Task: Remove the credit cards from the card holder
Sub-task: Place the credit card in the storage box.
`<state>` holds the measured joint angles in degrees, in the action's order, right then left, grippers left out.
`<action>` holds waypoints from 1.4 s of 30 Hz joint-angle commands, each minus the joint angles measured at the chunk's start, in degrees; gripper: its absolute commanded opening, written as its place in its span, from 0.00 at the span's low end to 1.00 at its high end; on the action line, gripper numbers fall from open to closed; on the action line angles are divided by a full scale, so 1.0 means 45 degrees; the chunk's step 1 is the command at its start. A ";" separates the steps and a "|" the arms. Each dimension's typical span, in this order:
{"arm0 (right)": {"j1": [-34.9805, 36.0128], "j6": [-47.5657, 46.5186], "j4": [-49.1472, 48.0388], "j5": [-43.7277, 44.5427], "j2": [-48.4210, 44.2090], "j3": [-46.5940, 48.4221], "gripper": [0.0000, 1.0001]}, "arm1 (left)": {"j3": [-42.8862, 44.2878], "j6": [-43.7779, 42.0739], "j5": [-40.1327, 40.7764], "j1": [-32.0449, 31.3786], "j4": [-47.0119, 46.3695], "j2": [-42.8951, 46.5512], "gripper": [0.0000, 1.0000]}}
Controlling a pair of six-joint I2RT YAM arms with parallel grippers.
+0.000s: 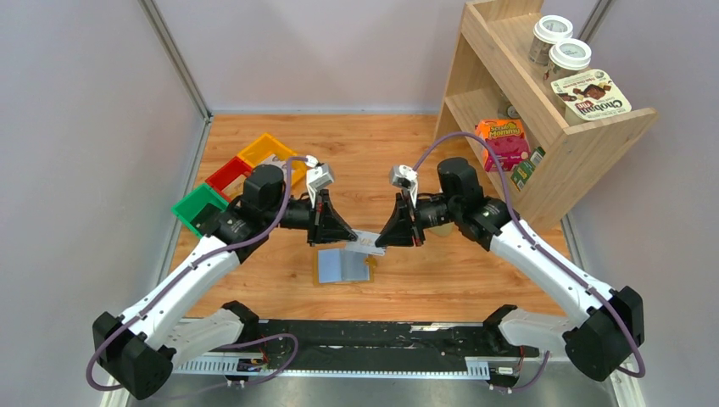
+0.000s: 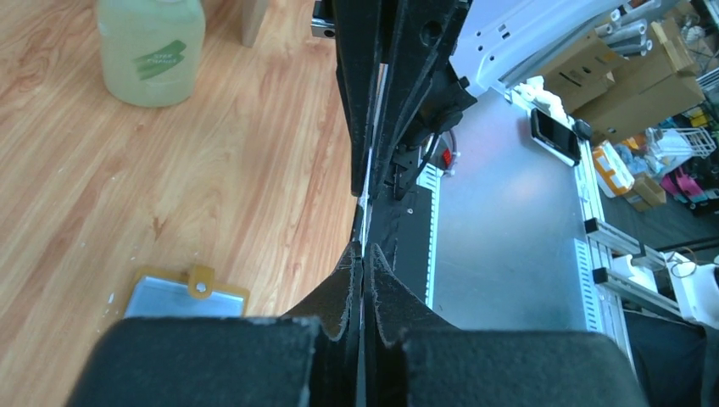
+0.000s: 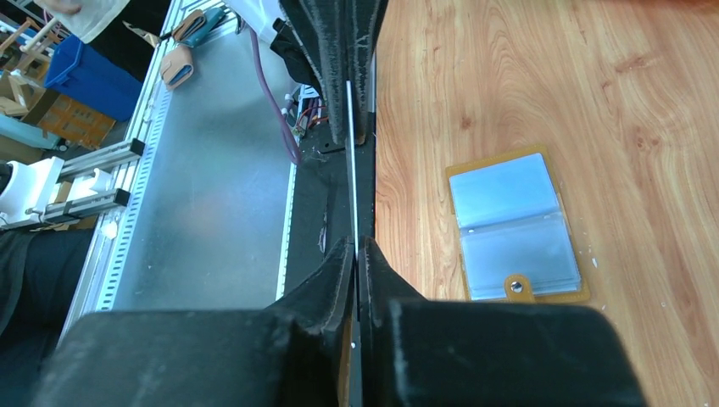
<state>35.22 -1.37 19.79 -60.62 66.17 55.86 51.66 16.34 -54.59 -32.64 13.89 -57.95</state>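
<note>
The card holder (image 1: pixel 343 265) lies open and flat on the wooden table, its clear pockets facing up; it also shows in the left wrist view (image 2: pixel 182 297) and the right wrist view (image 3: pixel 517 225). Just above it a pale credit card (image 1: pixel 366 238) hangs in the air between both arms. My left gripper (image 1: pixel 352 236) is shut on one end of the card and my right gripper (image 1: pixel 379 243) is shut on the other. Each wrist view shows the card edge-on as a thin pale line (image 2: pixel 366 195) (image 3: pixel 350 153) running from my own fingertips (image 2: pixel 363 250) (image 3: pixel 357 243) to the other gripper.
Green (image 1: pixel 199 208), red (image 1: pixel 227 174) and yellow (image 1: pixel 270 154) bins stand at the back left. A wooden shelf (image 1: pixel 585 136) with cups and snack boxes fills the back right. A pale green bottle (image 2: pixel 151 51) stands behind the right arm. The metal rail (image 1: pixel 356 335) borders the near edge.
</note>
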 commanded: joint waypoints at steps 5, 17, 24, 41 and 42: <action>0.0063 0.0049 -0.0082 0.0189 0.0588 0.0771 0.51 | -0.0677 0.0197 0.2710 -0.0051 -0.0645 0.1705 0.00; -0.0112 0.1299 0.0289 0.6631 -0.0504 0.0147 1.00 | -0.2085 0.2343 0.7617 0.3364 -0.0138 0.2665 0.00; -0.0112 0.1884 0.0329 0.8626 -0.1013 -0.0634 1.00 | -0.1324 0.3985 0.9707 0.6900 -0.0643 0.0346 0.00; -0.0112 0.2413 -0.0004 0.8686 -0.1658 -0.1280 1.00 | 0.5295 0.4767 0.9982 0.8250 -0.0648 -0.9655 0.03; -0.0112 0.2452 -0.0004 0.8686 -0.1658 -0.1318 1.00 | 0.5742 0.4768 0.9963 0.8250 -0.0529 -0.9892 0.04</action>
<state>34.81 8.64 21.58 -22.41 59.75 50.41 71.00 36.27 -8.80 4.16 9.21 -98.24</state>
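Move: The yellow tray of the storage box, where the card held by the left hand is going, lies about 35 cm ahead of that hand, 25 cm to its left and 25 cm below. The red tray is about 25 cm ahead and 30 cm left of the hand; the open card holder is almost underneath, 4 cm ahead and 3 cm left, some 27 cm down. From the right hand, the yellow tray is about 35 cm ahead, 31 cm left and 23 cm below. Forward and to the left, sinking about 13 cm, the left hand carries the pinched card some 40 cm across to the yellow tray, swinging roughly 85 degrees counter-clockwise so its fingers end pointing forward and down. The right fingers open wide and let go of the card's other end; that hand eases forward, right and down, turning clockwise. ##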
